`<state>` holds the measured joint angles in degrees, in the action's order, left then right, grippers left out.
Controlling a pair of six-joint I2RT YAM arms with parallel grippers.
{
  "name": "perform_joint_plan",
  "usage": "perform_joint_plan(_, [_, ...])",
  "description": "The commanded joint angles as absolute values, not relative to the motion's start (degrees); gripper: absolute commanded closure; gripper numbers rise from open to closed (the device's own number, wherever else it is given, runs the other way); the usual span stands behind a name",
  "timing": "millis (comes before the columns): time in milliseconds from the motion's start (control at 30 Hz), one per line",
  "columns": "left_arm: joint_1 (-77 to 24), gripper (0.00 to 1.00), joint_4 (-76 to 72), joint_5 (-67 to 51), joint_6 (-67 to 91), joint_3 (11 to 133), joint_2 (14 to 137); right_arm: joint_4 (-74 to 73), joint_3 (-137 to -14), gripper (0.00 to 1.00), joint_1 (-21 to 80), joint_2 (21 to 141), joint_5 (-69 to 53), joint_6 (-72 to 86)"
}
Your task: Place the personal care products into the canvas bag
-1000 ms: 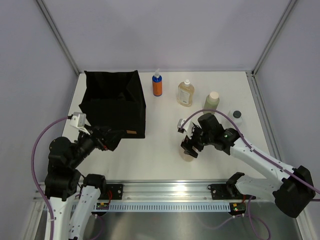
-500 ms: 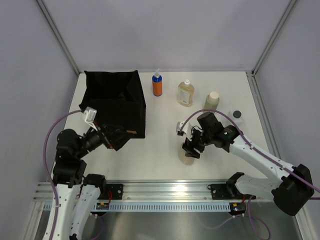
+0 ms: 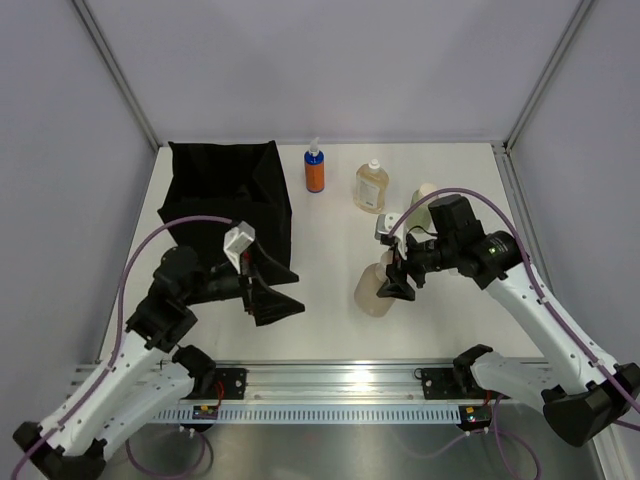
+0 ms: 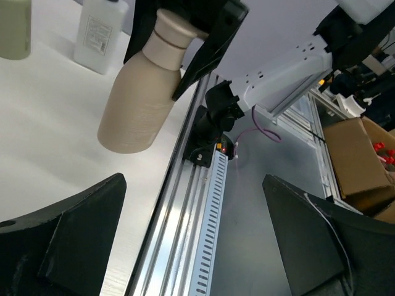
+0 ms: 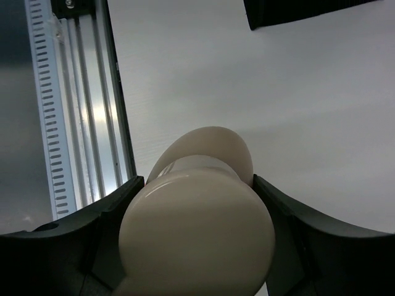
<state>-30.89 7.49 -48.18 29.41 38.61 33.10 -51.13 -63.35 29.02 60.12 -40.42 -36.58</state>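
My right gripper point(image 3: 396, 279) is shut on the tan cap of the beige bottle point(image 3: 374, 292) and holds it tilted, base low over the table. In the right wrist view the cap point(image 5: 197, 237) fills the space between the fingers. The black canvas bag point(image 3: 225, 195) stands open at the back left. My left gripper point(image 3: 276, 302) is open and empty by the bag's front right corner, facing the beige bottle point(image 4: 137, 102). The orange spray bottle point(image 3: 315, 170) and the clear amber bottle point(image 3: 371, 187) stand at the back. The pale green bottle point(image 3: 424, 191) is half hidden behind my right arm.
The left wrist view shows a whitish labelled bottle point(image 4: 99, 34) beside the pale green bottle point(image 4: 13, 28); my right arm hides it from the top camera. The aluminium rail point(image 3: 340, 380) runs along the near edge. Grey walls enclose the table.
My left arm swung right, from the bag's front left to its front right corner, jaws open. My right gripper raised and tilted the beige bottle, shifting slightly back and right.
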Motion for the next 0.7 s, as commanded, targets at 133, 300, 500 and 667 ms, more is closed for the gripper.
perform_joint_plan(133, [-44.99, 0.01, 0.35, -33.49, 18.12, 42.62, 46.99, -51.68, -70.66, 1.00, 28.21, 59.94, -54.30, -34.63])
perform_joint_plan(300, [-46.93, 0.01, -7.02, -39.35, 14.42, 44.56, 56.06, -52.56, -71.45, 1.00, 28.21, 59.59, -55.90, -34.28])
perform_joint_plan(500, [-48.69, 0.01, -12.47, -40.95, 14.50, 46.31, 64.67, -51.51, -70.93, 1.00, 28.21, 58.89, -57.04, -33.05])
perform_joint_plan(667, [-50.18, 0.01, -21.33, -45.78, 15.73, 46.15, 68.55, -50.36, -70.84, 1.00, 28.21, 59.32, -57.74, -31.55])
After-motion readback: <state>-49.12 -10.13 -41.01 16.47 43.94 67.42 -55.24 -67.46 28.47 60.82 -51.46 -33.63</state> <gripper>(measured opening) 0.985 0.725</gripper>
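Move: The beige bottle is already off the table, held by its upper end in the right gripper, its middle about 3 cm left of and 6 cm below that hand, level fore and aft. From the open left hand it lies some 16 cm right, 5 cm ahead and 7 cm lower. The clear bottle stands about 25 cm ahead and 4 cm left of the right hand, the green bottle 21 cm ahead and 8 cm right, both 16 cm lower. The canvas bag is roughly 20 cm ahead and 16 cm left of the left hand, 18 cm lower. The beige bottle stays gripped while the right hand eases it about 3 cm up and 3 cm back, tipping its fingers slightly upward. Towards the bottle's body comes the left hand, fingers wide open: some 11 cm right, sinking 7 cm and edging forward, its fingertips dipping and swinging a little clockwise; it hasn't closed on the bottle. ##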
